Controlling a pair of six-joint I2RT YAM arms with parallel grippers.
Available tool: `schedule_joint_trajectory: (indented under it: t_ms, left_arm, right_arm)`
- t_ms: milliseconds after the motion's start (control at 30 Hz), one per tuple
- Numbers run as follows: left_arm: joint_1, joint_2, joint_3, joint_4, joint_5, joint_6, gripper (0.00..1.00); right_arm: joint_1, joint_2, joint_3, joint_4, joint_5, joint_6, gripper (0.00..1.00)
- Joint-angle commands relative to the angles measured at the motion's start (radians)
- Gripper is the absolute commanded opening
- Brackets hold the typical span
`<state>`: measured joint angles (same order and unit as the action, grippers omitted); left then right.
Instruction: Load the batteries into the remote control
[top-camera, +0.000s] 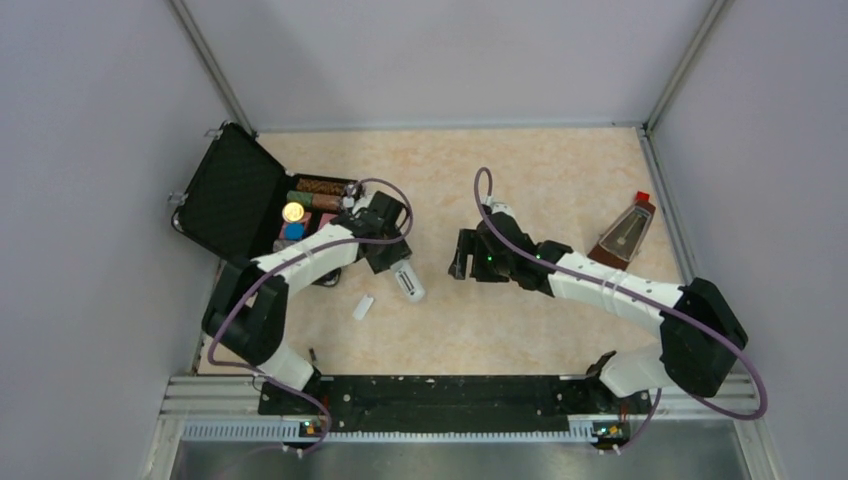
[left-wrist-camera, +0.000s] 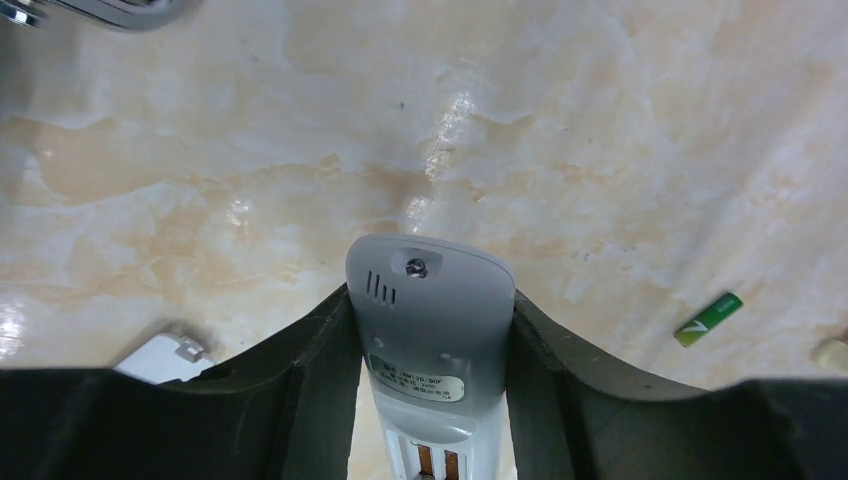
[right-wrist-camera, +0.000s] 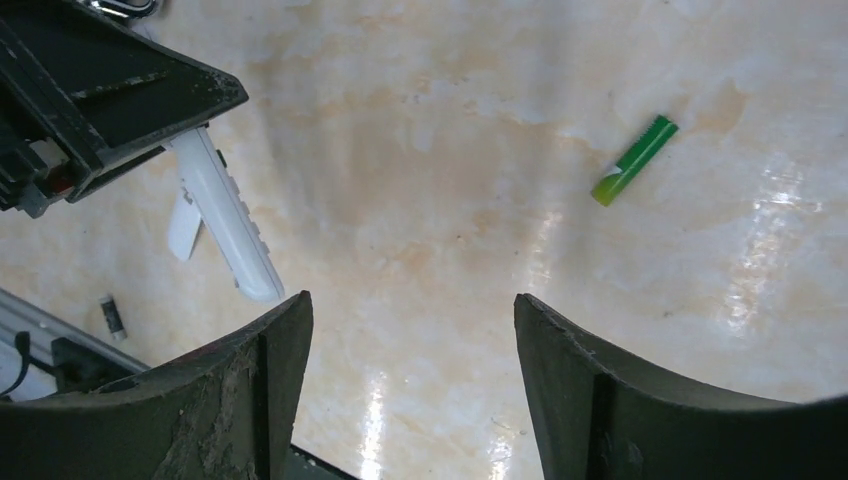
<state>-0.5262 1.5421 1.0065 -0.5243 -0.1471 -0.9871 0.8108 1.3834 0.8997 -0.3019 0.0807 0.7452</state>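
Observation:
My left gripper (left-wrist-camera: 430, 300) is shut on the remote control (left-wrist-camera: 430, 330), pinching its two long sides. The remote's white back faces the camera, and its battery bay (left-wrist-camera: 436, 462) is uncovered, showing copper contacts. In the top view the remote (top-camera: 407, 281) sticks out of the left gripper (top-camera: 395, 262) just above the table. A green battery (right-wrist-camera: 634, 160) lies flat on the table, also seen as the green battery (left-wrist-camera: 708, 319) to the right of the remote. A small dark battery (right-wrist-camera: 113, 315) lies near the front rail. My right gripper (right-wrist-camera: 410, 310) hovers open and empty over bare table.
The loose white cover piece (top-camera: 363, 307) lies just left of the remote. An open black case (top-camera: 235, 195) holding coloured chip rolls (top-camera: 300, 212) stands at the left. A metronome (top-camera: 625, 232) stands at the right. The black rail (top-camera: 430, 395) runs along the front edge.

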Motion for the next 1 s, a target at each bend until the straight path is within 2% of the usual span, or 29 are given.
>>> schedule_joint_trajectory:
  t_ms: [0, 67, 233, 333, 433, 633, 800, 867, 967]
  left_arm:
    - [-0.036, 0.096, 0.071, -0.026, -0.056, -0.092, 0.00]
    - [-0.046, 0.143, 0.096, -0.038, -0.061, -0.112, 0.01]
    - [-0.063, 0.232, 0.171, -0.099, -0.098, -0.123, 0.17]
    - [-0.068, 0.247, 0.183, -0.116, -0.103, -0.126, 0.40]
    - [-0.075, 0.243, 0.169, -0.117, -0.110, -0.116, 0.52]
    - [-0.076, 0.241, 0.148, -0.124, -0.122, -0.084, 0.58]
    - [-0.075, 0.236, 0.155, -0.149, -0.124, -0.062, 0.68]
    - [-0.075, 0.209, 0.155, -0.163, -0.132, -0.050, 0.73]
    - [-0.075, 0.145, 0.151, -0.199, -0.165, -0.024, 0.76]
  right_arm:
    - [0.004, -0.060, -0.036, -0.013, 0.084, 0.034, 0.72]
    - [0.005, -0.066, -0.051, -0.010, 0.088, 0.040, 0.72]
    - [0.004, -0.078, -0.076, 0.003, 0.092, 0.042, 0.72]
    - [0.005, -0.086, -0.073, -0.009, 0.079, 0.037, 0.72]
    - [0.004, -0.096, -0.076, -0.017, 0.071, 0.032, 0.72]
    - [0.004, -0.122, -0.087, -0.023, 0.064, 0.014, 0.72]
    - [0.005, -0.132, -0.090, -0.022, 0.063, 0.004, 0.73]
    - [0.003, -0.134, -0.088, -0.022, 0.060, 0.005, 0.73]
    - [0.005, -0.132, -0.084, -0.018, 0.059, 0.003, 0.73]
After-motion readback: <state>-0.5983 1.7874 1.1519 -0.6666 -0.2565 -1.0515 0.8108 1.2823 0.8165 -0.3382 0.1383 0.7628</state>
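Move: The left gripper still holds the remote control near its far end, back side up. The bare table spot for its middle lies about 3 cm back, 4 cm right and 6 cm below the hand. The loose battery cover lies 10 cm back and 8 cm left of this hand, the case handle 7 cm ahead and 9 cm left. For the open right hand, the green battery is roughly 6 cm ahead, 1 cm right, 10 cm down, and the remote's spot is 2 cm ahead and 17 cm left. Lower the left gripper about 5 cm, drifting some 2 cm right and tipping it about 10 degrees steeper, to bring the held remote flat onto the table. Then hold that height and open the fingers to free the remote, easing slightly left. Meanwhile shift the open right gripper about 3 cm right, away from the remote, dipping some 2 cm and coming back up most of that. ##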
